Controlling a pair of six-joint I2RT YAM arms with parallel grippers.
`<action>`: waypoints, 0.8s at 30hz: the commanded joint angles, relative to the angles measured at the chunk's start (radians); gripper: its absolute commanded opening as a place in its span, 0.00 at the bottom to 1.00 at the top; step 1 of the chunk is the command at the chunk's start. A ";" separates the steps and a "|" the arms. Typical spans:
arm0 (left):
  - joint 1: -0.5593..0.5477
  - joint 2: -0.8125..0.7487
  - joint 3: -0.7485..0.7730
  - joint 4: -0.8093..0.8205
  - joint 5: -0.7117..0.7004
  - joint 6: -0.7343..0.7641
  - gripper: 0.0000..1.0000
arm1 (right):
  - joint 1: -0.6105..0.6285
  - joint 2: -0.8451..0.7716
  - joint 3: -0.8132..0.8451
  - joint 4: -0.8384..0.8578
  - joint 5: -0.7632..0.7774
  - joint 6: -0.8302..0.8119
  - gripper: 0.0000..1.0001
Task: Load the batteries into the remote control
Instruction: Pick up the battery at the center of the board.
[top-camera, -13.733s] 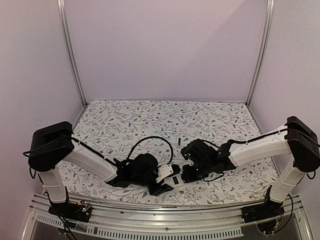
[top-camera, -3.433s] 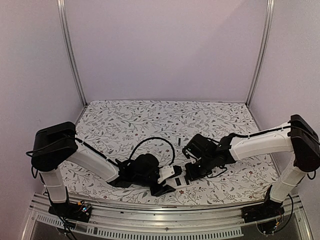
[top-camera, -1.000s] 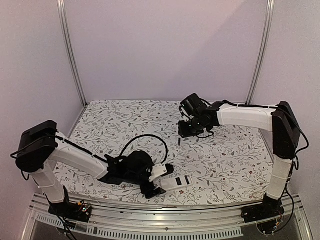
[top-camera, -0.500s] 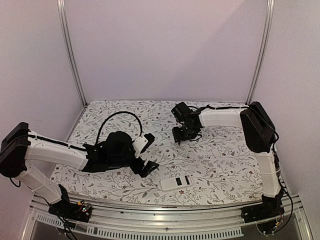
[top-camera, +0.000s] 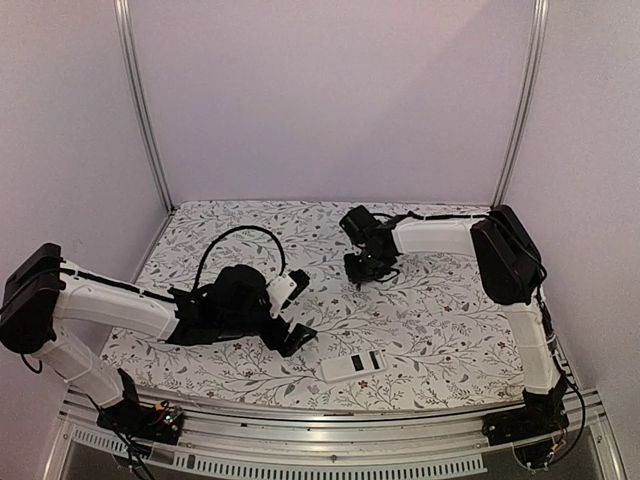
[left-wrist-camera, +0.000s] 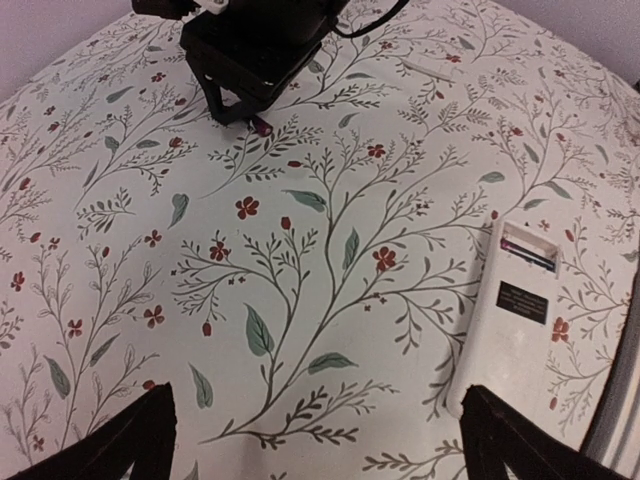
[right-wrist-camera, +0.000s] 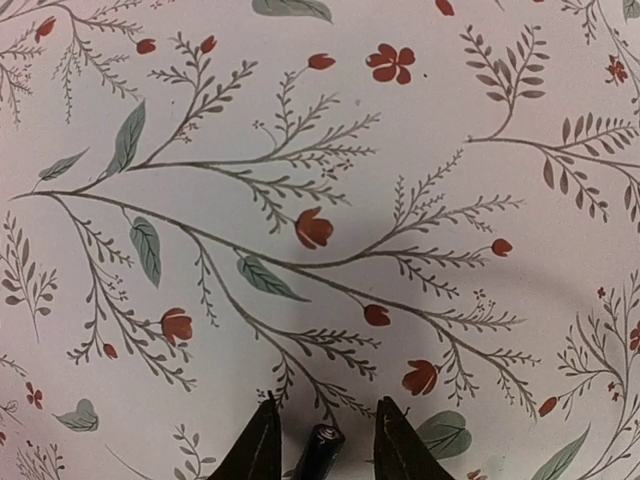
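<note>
The remote control (top-camera: 355, 364) lies flat near the table's front edge, white back up, with its dark battery slot (left-wrist-camera: 529, 250) showing. It also appears at the right of the left wrist view as a white remote control (left-wrist-camera: 505, 340). My left gripper (top-camera: 294, 311) hovers open to the remote's left, nothing between its fingers (left-wrist-camera: 505, 445). My right gripper (top-camera: 358, 272) points down at mid-table. A thin black battery (right-wrist-camera: 320, 452) lies between its fingertips (right-wrist-camera: 262, 448), with a gap showing on each side.
A floral cloth (top-camera: 440, 310) covers the table. Metal posts (top-camera: 140, 110) and plain walls enclose the back and sides, and a rail (top-camera: 330, 445) runs along the front. The left arm's black cable (top-camera: 235, 232) loops above its wrist.
My left gripper has drawn back up and to the left, leaving the remote on the cloth. My right gripper has moved left over the battery and its jaws have widened.
</note>
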 joint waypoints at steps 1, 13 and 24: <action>0.005 -0.016 -0.007 -0.008 -0.002 0.001 0.99 | 0.001 -0.005 -0.046 -0.098 -0.043 0.026 0.31; 0.005 -0.019 -0.012 -0.004 0.002 0.005 0.98 | 0.018 -0.005 -0.050 -0.145 -0.054 0.030 0.15; 0.006 -0.057 -0.013 -0.005 -0.022 0.004 0.98 | 0.018 -0.076 -0.038 -0.108 -0.068 -0.016 0.00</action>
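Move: The right fingers stand half open around the far end of the battery at the center of the board; its middle lies about 2 cm back, neither left nor right, roughly 1 cm lower. The remote control lies some 20 cm back from this hand and about 1 cm to its left. From the left hand, that battery is about 20 cm ahead, 10 cm right and 8 cm below. The right hand slides back about 2 cm along the battery, low over the board, and pinches it shut. ##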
